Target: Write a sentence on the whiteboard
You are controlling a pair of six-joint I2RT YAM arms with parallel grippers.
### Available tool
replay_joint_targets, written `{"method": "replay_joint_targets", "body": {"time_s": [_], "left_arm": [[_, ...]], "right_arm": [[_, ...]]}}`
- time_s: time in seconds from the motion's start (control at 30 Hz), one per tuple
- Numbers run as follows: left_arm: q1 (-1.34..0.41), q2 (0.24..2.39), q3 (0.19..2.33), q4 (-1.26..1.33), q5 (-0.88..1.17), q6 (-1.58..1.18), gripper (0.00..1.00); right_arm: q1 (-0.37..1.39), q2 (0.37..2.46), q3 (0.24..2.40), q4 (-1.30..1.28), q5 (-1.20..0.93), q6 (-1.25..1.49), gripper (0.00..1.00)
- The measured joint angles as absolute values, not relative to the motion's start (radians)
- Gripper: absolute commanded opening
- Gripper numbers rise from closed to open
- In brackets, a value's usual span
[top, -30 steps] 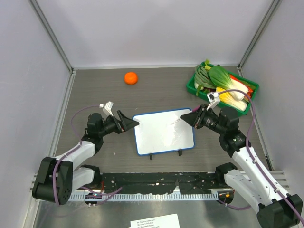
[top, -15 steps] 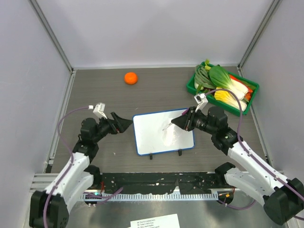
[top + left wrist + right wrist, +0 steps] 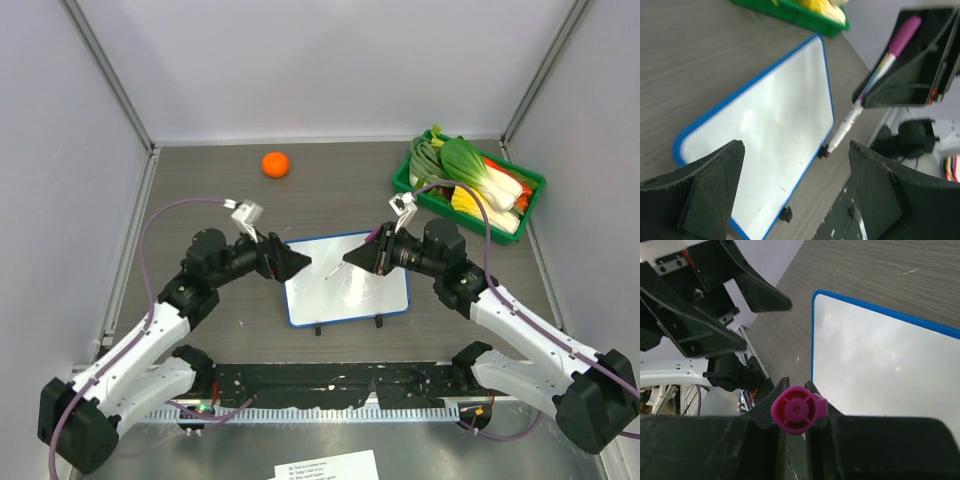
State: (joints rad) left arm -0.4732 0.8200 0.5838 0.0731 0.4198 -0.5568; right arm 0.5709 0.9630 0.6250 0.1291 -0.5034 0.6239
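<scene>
The whiteboard [image 3: 350,292] lies flat at the table's middle, white with a blue frame [image 3: 775,130] [image 3: 880,355]. No sentence shows on it; its surface is blank. My right gripper [image 3: 352,257] [image 3: 797,382] is shut on a white marker [image 3: 338,267] with a magenta cap end [image 3: 796,410]. In the left wrist view the marker [image 3: 860,102] slants down by the board's edge, and I cannot tell if its tip touches. My left gripper [image 3: 300,262] [image 3: 796,145] hangs open over the board's left edge, facing the marker, with nothing between its fingers.
An orange [image 3: 275,164] sits at the back left. A green tray [image 3: 405,180] of vegetables stands at the back right. Grey walls close in the table on three sides. A printed sheet [image 3: 325,465] lies in front of the arm bases.
Both grippers have moved inward over the board. The left one swung right to the board's left edge, and the right one carried the marker leftward.
</scene>
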Motion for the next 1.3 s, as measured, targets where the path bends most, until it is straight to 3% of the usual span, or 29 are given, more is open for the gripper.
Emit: {"method": "replay_joint_targets", "body": {"time_s": [0.23, 0.4, 0.6, 0.73, 0.77, 0.9, 1.2, 1.3], "left_arm": [[-0.637, 0.969, 0.635, 0.092, 0.481, -0.498, 0.84], [-0.680, 1.029, 0.656, 0.145, 0.517, -0.484, 0.69], [-0.717, 1.110, 0.673, 0.179, 0.562, -0.466, 0.35], [-0.723, 1.123, 0.673, 0.187, 0.584, -0.465, 0.03], [-0.723, 1.123, 0.673, 0.190, 0.588, -0.465, 0.00], [-0.729, 1.122, 0.674, 0.206, 0.609, -0.445, 0.00], [-0.731, 1.117, 0.674, 0.205, 0.620, -0.445, 0.00], [-0.731, 1.117, 0.675, 0.205, 0.614, -0.447, 0.00]], "right_arm": [[0.590, 0.965, 0.636, 0.153, -0.536, 0.635, 0.01], [0.595, 0.965, 0.636, 0.157, -0.539, 0.639, 0.01], [0.595, 0.962, 0.636, 0.156, -0.535, 0.642, 0.01], [0.595, 0.942, 0.636, 0.152, -0.517, 0.647, 0.01], [0.595, 0.936, 0.636, 0.150, -0.514, 0.649, 0.01], [0.594, 0.925, 0.636, 0.149, -0.509, 0.663, 0.01], [0.593, 0.950, 0.636, 0.188, -0.537, 0.689, 0.43], [0.596, 0.959, 0.636, 0.204, -0.561, 0.693, 0.47]]}}
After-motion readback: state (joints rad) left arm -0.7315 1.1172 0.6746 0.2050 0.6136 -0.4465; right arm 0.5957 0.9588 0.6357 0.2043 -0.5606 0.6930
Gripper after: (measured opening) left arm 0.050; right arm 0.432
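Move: The marker is still in the right gripper's pinch, nib end slanting down and back towards the left gripper. Its middle lies about 13 cm to the right of the left gripper, roughly level with it in reach and height. The whiteboard's middle is some 14 cm right of the left gripper, 5 cm farther out and 20 cm below. From the right gripper the marker's middle is practically at the pads, and the open left gripper is about 14 cm to the left, level in reach. Bring the open left gripper about 9 cm right and 5 cm back, sinking slightly, to the marker's nib end, swinging it some 25 degrees clockwise, and shut it on the barrel just above the nib. Ease the right gripper up a couple of centimetres meanwhile, then, with the left keeping its pinch, part the right fingers around the marker. ##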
